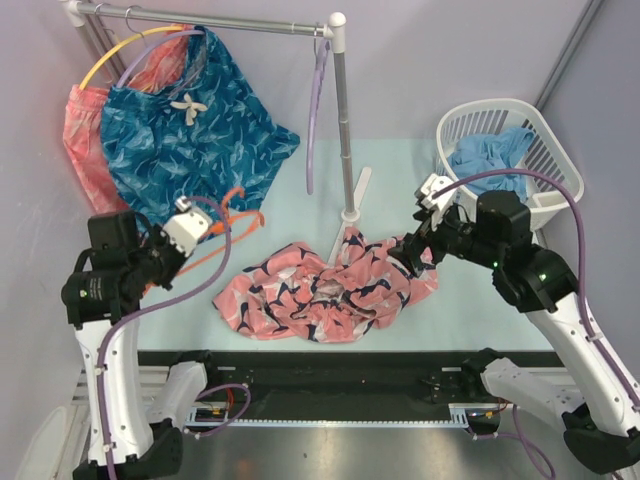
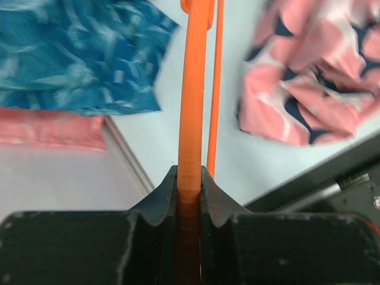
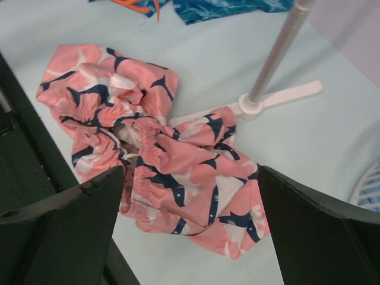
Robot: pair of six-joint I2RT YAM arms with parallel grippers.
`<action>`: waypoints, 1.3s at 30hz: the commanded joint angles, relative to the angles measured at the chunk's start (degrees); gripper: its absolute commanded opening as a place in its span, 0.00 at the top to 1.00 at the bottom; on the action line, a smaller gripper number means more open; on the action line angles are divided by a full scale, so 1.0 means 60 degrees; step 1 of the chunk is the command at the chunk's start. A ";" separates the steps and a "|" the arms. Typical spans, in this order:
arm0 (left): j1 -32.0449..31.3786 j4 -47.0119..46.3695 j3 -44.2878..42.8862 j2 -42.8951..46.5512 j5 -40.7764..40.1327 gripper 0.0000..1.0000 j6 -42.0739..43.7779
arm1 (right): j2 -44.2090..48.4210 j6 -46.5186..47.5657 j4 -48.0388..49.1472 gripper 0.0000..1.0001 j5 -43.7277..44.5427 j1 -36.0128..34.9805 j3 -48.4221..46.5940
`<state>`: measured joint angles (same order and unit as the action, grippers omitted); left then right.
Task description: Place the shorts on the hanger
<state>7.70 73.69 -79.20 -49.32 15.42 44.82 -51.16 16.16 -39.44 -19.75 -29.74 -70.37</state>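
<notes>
The salmon-pink shorts [image 1: 320, 285] with navy and white shapes lie crumpled on the table in front of the rack's foot. They also show in the left wrist view [image 2: 309, 77] and the right wrist view [image 3: 148, 136]. My left gripper [image 1: 190, 225] is shut on a bar of the thin orange hanger [image 1: 238, 212], left of the shorts and apart from them. Seen from the left wrist, the hanger [image 2: 193, 89] runs straight up out of the clamped jaws [image 2: 190, 175]. My right gripper [image 1: 412, 250] hovers open over the shorts' right end, its jaws [image 3: 191, 172] wide with nothing between them.
A clothes rack [image 1: 345, 150] stands at the back. On it hang teal-blue shorts [image 1: 190, 130], a coral garment [image 1: 80, 140], a yellow hanger [image 1: 110, 55] and a lavender hanger [image 1: 315, 110]. A white laundry basket [image 1: 545, 130] with blue cloth sits at the back right.
</notes>
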 commanded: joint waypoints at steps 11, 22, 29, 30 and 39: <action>0.0034 0.1488 0.1274 0.0985 0.6768 1.00 0.2491 | -0.0788 0.0939 0.1137 0.00 -0.0181 -0.2777 -0.0576; -0.3183 -0.3136 0.3603 0.0675 0.7041 1.00 -0.0259 | -0.2151 0.0750 0.1974 0.00 -0.0195 -0.3818 -0.0782; -0.3906 -0.5761 0.4819 0.1218 0.6761 1.00 -0.1830 | -0.2343 0.0441 0.1344 0.12 -0.1116 -0.3643 -0.0621; -0.3964 -0.5836 0.4879 0.1305 0.6776 1.00 -0.1815 | -0.2343 0.0499 0.1315 0.18 -0.1205 -0.3657 -0.0577; -0.4155 -0.6759 0.5392 0.1540 0.6600 1.00 -0.2123 | -0.2285 0.0894 0.0715 0.88 -0.1426 -0.3643 -0.0298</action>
<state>-16.82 39.05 -47.18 -41.08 54.33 34.00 -65.98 20.43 -33.15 -25.96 -51.55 -72.40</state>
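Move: The right gripper goes for the middle of the orange hanger, about 37 cm to its left, 4 cm farther out and some 9 cm lower. The pink shorts lie about 20 cm left, 3 cm ahead and 28 cm below it; the pole foot is roughly 22 cm ahead, 14 cm left, also on the table. From the left gripper, which holds one end of the hanger, the shorts are about 29 cm right, 6 cm ahead and 24 cm down. Bring the left gripper about 19 cm right and a little down, keeping its grip on the hanger's end and swinging it some 50 degrees clockwise until the hanger lies crosswise over the pink shorts. Meanwhile reach the open right gripper left to meet it, also easing back and slightly down as it turns counter-clockwise, then close its fingers on the hanger bar beside the hook. ##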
